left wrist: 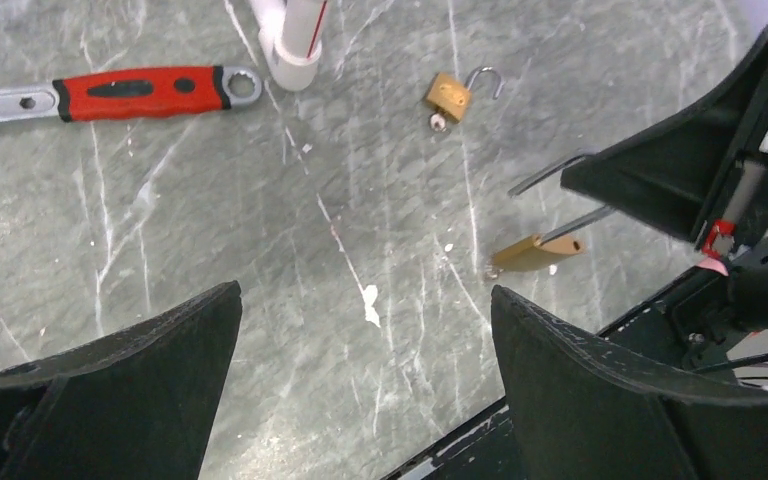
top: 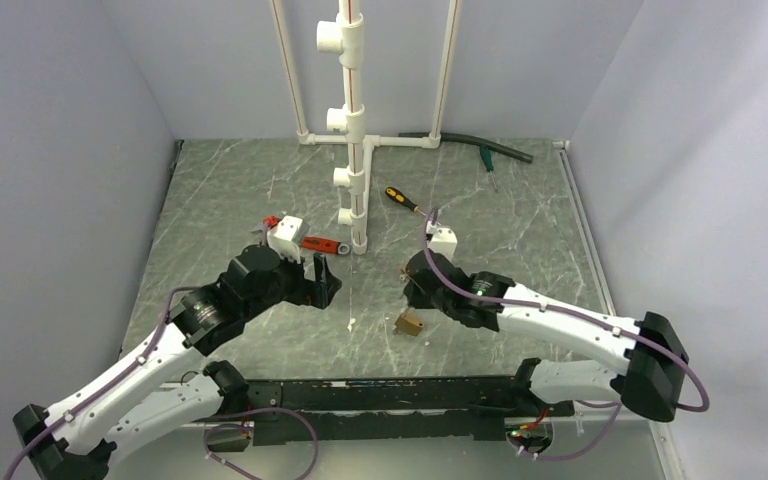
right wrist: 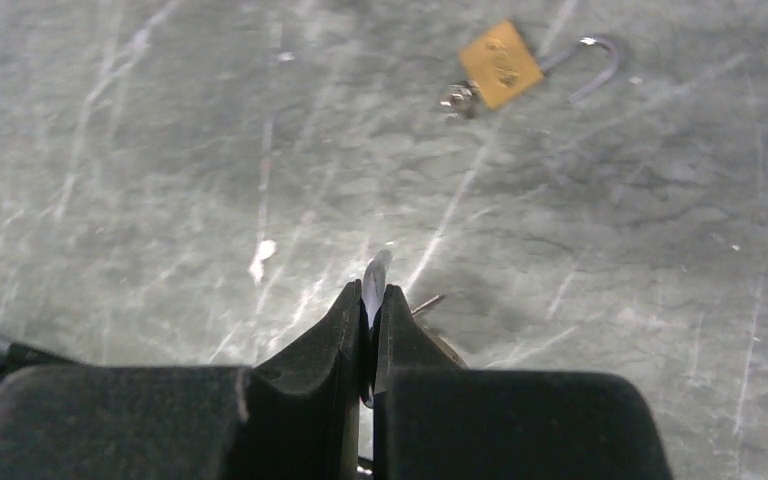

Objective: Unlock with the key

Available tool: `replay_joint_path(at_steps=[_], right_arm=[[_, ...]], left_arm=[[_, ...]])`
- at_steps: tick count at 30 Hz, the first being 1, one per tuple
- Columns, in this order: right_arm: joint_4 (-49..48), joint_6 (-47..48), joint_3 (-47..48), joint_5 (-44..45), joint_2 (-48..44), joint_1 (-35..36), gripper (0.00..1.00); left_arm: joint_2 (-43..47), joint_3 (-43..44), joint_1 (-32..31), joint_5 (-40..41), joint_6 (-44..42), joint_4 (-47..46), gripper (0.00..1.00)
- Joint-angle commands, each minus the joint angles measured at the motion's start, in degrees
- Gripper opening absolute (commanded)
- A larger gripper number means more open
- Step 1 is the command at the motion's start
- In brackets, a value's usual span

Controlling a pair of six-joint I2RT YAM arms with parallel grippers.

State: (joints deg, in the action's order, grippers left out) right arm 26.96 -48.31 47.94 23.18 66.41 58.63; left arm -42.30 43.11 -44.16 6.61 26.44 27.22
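My right gripper (right wrist: 370,292) is shut on a thin silver shackle that sticks out a little past the fingertips. The shackle belongs to a larger brass padlock (top: 409,323), which hangs above the table and also shows edge-on in the left wrist view (left wrist: 532,252). In the right wrist view the fingers mostly hide it. A smaller brass padlock (right wrist: 500,64) with its shackle swung open lies farther off (left wrist: 448,95). My left gripper (left wrist: 365,330) is open and empty, well above the table to the left (top: 327,280).
A red-handled silver wrench (left wrist: 150,92) lies beside the base of the white pipe stand (top: 358,200). A black-and-orange screwdriver (top: 400,198) lies behind the right arm. A dark hose (top: 480,148) runs along the back wall. A black rail (top: 380,392) edges the near side.
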Motion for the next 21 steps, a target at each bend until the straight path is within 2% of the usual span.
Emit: replay_joint_path(at_steps=[1, 4, 6, 7, 8, 9, 11, 15, 21], right_arm=[[-2.3, -5.5, -2.7, -3.4, 0.4, -7.6, 0.00], [-4.7, -4.1, -6.1, -6.2, 0.0, -13.8, 0.00], [-5.1, -3.0, -7.1, -4.8, -0.2, -15.9, 0.00], [-5.0, -2.5, -7.3, -4.1, -0.2, -16.7, 0.06], [-4.9, -2.1, -7.3, -3.7, 0.1, -17.4, 0.19], [-4.8, -1.6, -7.3, -3.6, 0.7, -18.3, 0.39], [-4.6, -0.5, -7.0, -4.2, 2.0, -19.3, 0.60], [-5.1, 2.5, -7.2, -5.2, 2.8, -20.4, 0.80], [-4.2, 5.5, -7.7, -1.7, -2.0, -20.7, 0.95]], left_arm=[[-1.3, 1.5, 0.0, 2.1, 0.7, 1.0, 0.97], [-1.9, 1.3, 0.0, 1.7, 0.6, 0.5, 0.97], [-2.1, 1.1, 0.0, 1.9, 0.5, 0.3, 0.97], [-2.3, 1.0, 0.0, 2.1, 0.5, 0.3, 0.97], [-2.4, 0.9, 0.0, 2.1, 0.5, 0.2, 0.97], [-2.4, 0.8, 0.0, 2.2, 0.5, 0.0, 0.97], [-2.6, 0.6, 0.0, 2.2, 0.6, -0.3, 0.97], [-2.7, 0.2, 0.0, 2.7, 0.7, -0.5, 0.97], [-2.4, -0.7, 0.0, 4.9, 1.3, -0.5, 0.98]])
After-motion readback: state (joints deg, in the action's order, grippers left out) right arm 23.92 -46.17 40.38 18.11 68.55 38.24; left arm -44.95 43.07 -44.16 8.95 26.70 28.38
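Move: The open large padlock hangs below my right fingers by its shackle; the bare patch it is going to lies about 4 cm to my right, level with me, some 11 cm down. On the table, the small open padlock sits around 8 cm ahead and 1 cm right of that hand, the pole foot 14 cm ahead and 10 cm left. From my empty left hand, the patch is roughly 23 cm right, level with it, 18 cm below. I carry my right hand about 9 cm to the right, some 5 cm forward and 6 cm down, drawing the shackle out to the right so the padlock can lie flat. On the way my wrist turns about 15 degrees clockwise and tips a little further down. As the travel eases off, my fingers open wide and let go of the shackle. ##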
